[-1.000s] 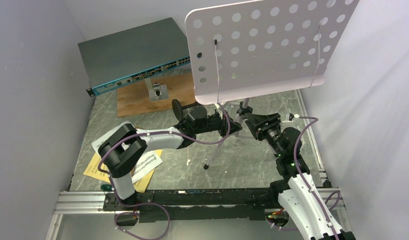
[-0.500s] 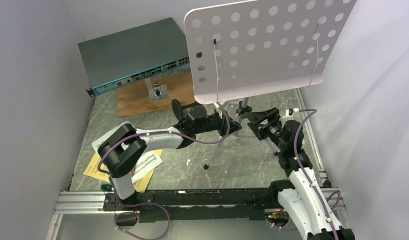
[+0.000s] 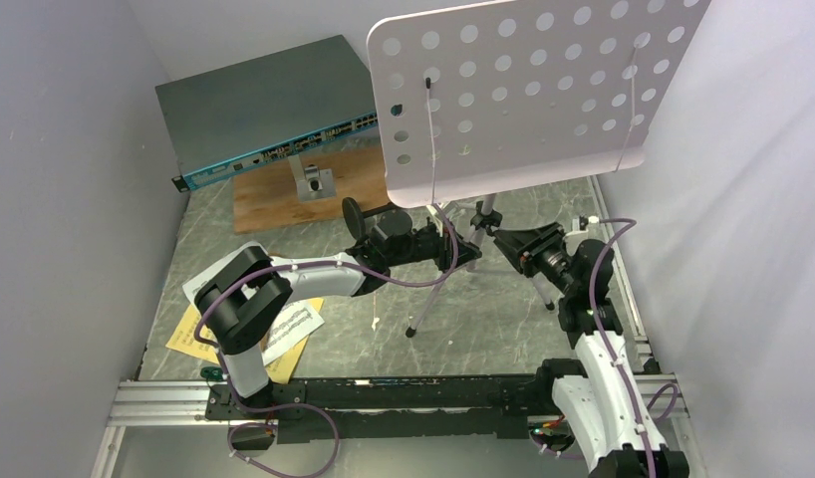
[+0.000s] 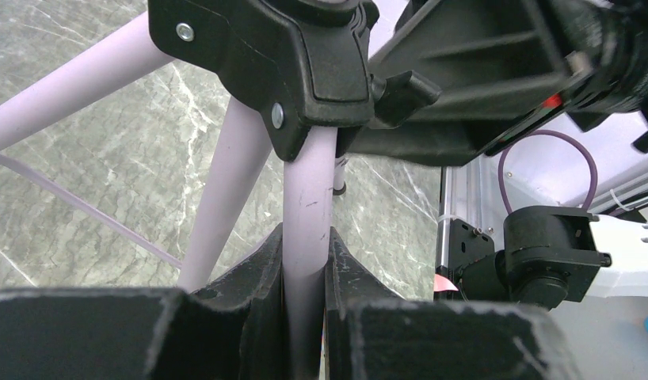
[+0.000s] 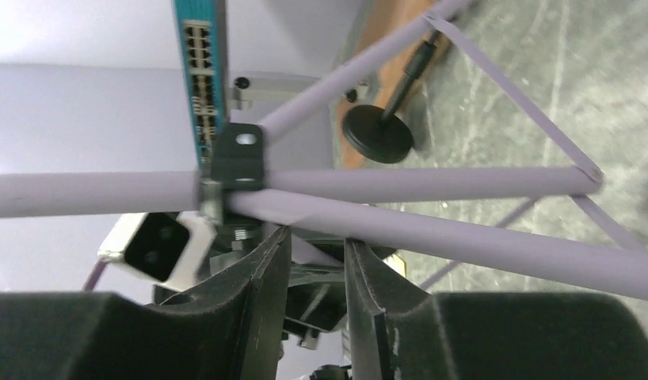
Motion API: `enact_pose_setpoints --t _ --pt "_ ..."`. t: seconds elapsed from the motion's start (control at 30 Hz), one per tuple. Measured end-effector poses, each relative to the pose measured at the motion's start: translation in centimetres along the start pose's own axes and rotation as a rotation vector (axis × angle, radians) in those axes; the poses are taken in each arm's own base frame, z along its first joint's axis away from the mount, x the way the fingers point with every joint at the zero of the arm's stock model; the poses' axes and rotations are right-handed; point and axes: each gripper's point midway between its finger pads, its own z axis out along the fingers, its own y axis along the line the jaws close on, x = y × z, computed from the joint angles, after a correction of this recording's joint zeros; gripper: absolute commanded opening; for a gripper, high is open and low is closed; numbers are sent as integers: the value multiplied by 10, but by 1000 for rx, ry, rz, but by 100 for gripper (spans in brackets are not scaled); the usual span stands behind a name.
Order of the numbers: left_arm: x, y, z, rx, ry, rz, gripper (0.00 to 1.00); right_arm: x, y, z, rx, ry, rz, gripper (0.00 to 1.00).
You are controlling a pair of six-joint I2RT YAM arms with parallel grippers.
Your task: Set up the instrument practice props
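Note:
The pale lilac music stand (image 3: 523, 95) stands upright at the back right, its perforated desk high above the tripod legs (image 3: 433, 294). My left gripper (image 3: 470, 254) is shut on a lilac leg tube (image 4: 307, 206) just below the black hub (image 4: 305, 63). From the right, my right gripper (image 3: 500, 239) reaches toward the same hub. Its jaws (image 5: 314, 237) stand apart, empty, just under a lilac tube (image 5: 432, 229). Yellow and white music sheets (image 3: 284, 334) lie flat under the left arm. The short black mic stand (image 5: 378, 133) lies on its side behind the left gripper.
A grey network switch (image 3: 264, 105) with a blue front sits at the back left. In front of it lies a wooden board (image 3: 269, 199) with a metal block (image 3: 314, 184). Grey walls close in on both sides. A metal rail (image 3: 384, 393) runs along the near edge.
My right arm has stayed by the hub, its jaws narrowing. The stand's desk shifted slightly left. The left gripper kept its hold.

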Motion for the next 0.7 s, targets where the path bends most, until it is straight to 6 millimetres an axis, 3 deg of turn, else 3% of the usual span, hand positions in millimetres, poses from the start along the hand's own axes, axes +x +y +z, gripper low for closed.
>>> enact_pose_setpoints --t 0.2,0.3,0.37,0.5,0.7 --pt "0 0 0 0 2 0 0 12 -42 2 94 46 96 37" --pt "0 0 0 1 1 0 0 12 -45 1 112 47 66 40" --pt "0 0 0 1 1 0 0 10 -43 -1 126 46 10 47" --pt "0 0 0 1 1 0 0 3 -12 -9 84 47 -188 71" --pt "0 0 0 2 2 -2 0 0 37 -14 -47 84 -466 78"
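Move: The wing knob on the music stand's leg collar is what my right hand works at: about 2 cm ahead, 2 cm to its left and 3 cm above it. The black collar sits about 4 cm ahead, 4 cm to the left and 4 cm above that hand; the leg pinched by my left hand is 1 cm ahead, 6 cm left and 5 cm below. From my left hand the knob lies 1 cm ahead, 4 cm to the right and 8 cm up. I drop my right hand some 4.5 cm below the knob, then swing it back up about 8 cm, rolling its left side down about 20 degrees and tipping the fingertips up as the fingers spread wide, so they come to straddle the wing knob. My left hand stays put and keeps its pinch on the stand's leg. ##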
